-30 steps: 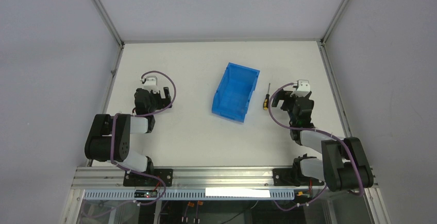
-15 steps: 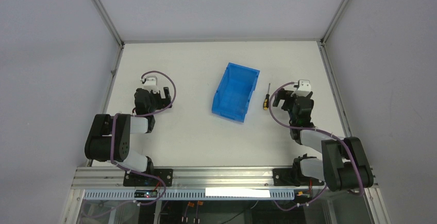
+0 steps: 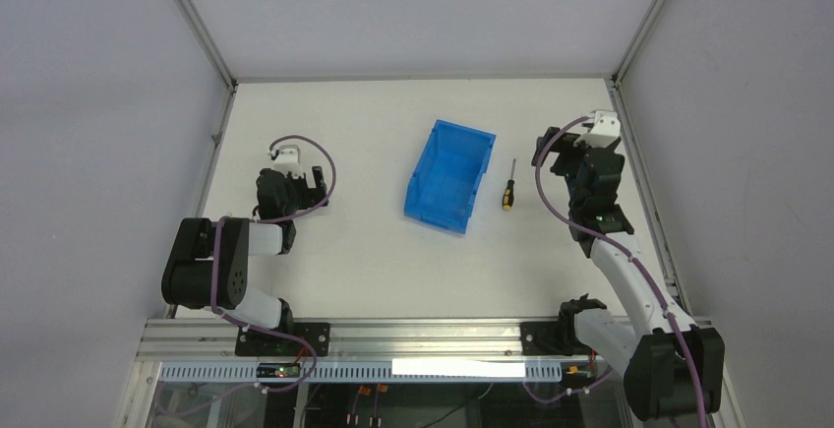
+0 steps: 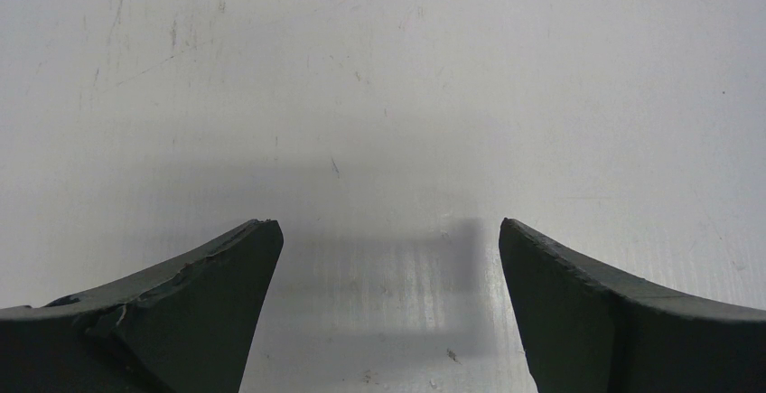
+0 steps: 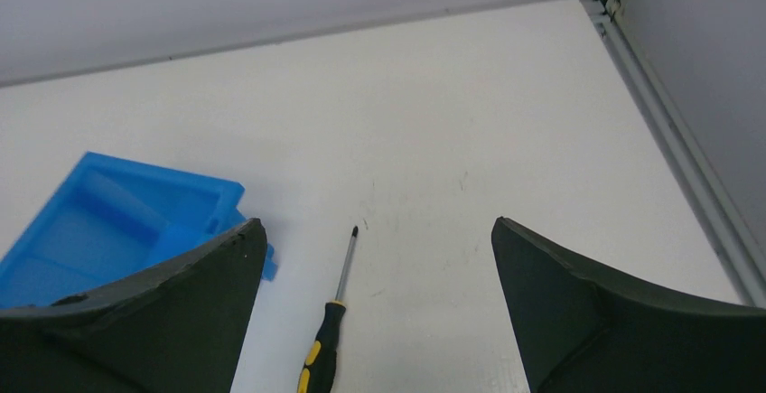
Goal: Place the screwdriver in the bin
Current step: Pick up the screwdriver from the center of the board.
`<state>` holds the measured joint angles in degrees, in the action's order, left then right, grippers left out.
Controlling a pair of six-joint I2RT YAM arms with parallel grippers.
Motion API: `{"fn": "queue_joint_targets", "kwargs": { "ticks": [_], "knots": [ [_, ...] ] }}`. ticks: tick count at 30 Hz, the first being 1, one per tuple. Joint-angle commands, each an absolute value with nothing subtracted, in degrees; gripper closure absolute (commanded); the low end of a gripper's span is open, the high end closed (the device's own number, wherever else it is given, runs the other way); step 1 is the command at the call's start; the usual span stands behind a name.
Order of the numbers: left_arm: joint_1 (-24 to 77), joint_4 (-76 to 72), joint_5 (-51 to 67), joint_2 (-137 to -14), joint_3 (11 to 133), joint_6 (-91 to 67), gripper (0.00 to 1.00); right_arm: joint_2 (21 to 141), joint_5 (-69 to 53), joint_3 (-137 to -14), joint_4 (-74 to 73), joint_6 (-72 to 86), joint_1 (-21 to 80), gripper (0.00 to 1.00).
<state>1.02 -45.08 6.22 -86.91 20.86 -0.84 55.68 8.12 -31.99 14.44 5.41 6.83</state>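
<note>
The screwdriver [image 3: 508,190], with a yellow and black handle and a thin shaft, lies flat on the white table just right of the blue bin [image 3: 448,177], tip pointing away. In the right wrist view the screwdriver [image 5: 329,337] lies low between my fingers, near the left one, with the bin [image 5: 108,226] at the left. My right gripper [image 3: 557,157] is open and empty, raised above the table right of the screwdriver; it also shows in its wrist view [image 5: 378,222]. My left gripper [image 3: 316,176] is open and empty, low over bare table [image 4: 387,222], far left of the bin.
A metal frame rail [image 5: 673,145] runs along the table's right edge, close to my right arm. Grey walls enclose the table on three sides.
My right arm has risen and stretched forward and slightly to the right, from close beside the screwdriver. The left arm, bin and screwdriver have not moved.
</note>
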Motion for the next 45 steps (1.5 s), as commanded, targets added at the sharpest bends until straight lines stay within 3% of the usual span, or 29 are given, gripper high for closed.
{"fn": "queue_joint_targets", "kwargs": {
  "ticks": [1, 15, 24, 45],
  "knots": [
    [0.44, -47.90, 7.14, -86.26, 21.01, -1.58, 0.00, 53.58, 6.49, -41.06, 2.58, 4.05, 6.77, 0.01],
    [0.44, -47.90, 7.21, -86.26, 21.01, -1.58, 0.00, 57.50, 5.26, -69.86, -21.32, 4.14, 6.76, 0.01],
    [0.44, -47.99, 7.29, -86.31, 20.99, -1.58, 0.00, 60.62, 6.36, -80.69, -30.07, 4.99, 6.63, 0.01],
    [0.44, -48.08, 7.47, -86.26, 20.92, -1.58, 0.00, 70.71, 3.37, -82.02, -34.83, 9.92, 6.68, 0.01]
  ]
}}
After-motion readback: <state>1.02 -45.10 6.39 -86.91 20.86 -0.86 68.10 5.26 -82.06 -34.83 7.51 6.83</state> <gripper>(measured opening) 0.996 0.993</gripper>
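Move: The screwdriver lies on the board about 4 cm ahead of the right hand, 7 cm to its left and 20 cm below. The blue bin stands some 15 cm to the left of the screwdriver, level with it. From the idle left hand, the screwdriver lies roughly 50 cm to the right, 2 cm ahead and 4 cm lower. The open right hand climbs about 19 cm away from the screwdriver, then sinks some 5 cm, tipping fingers down. ##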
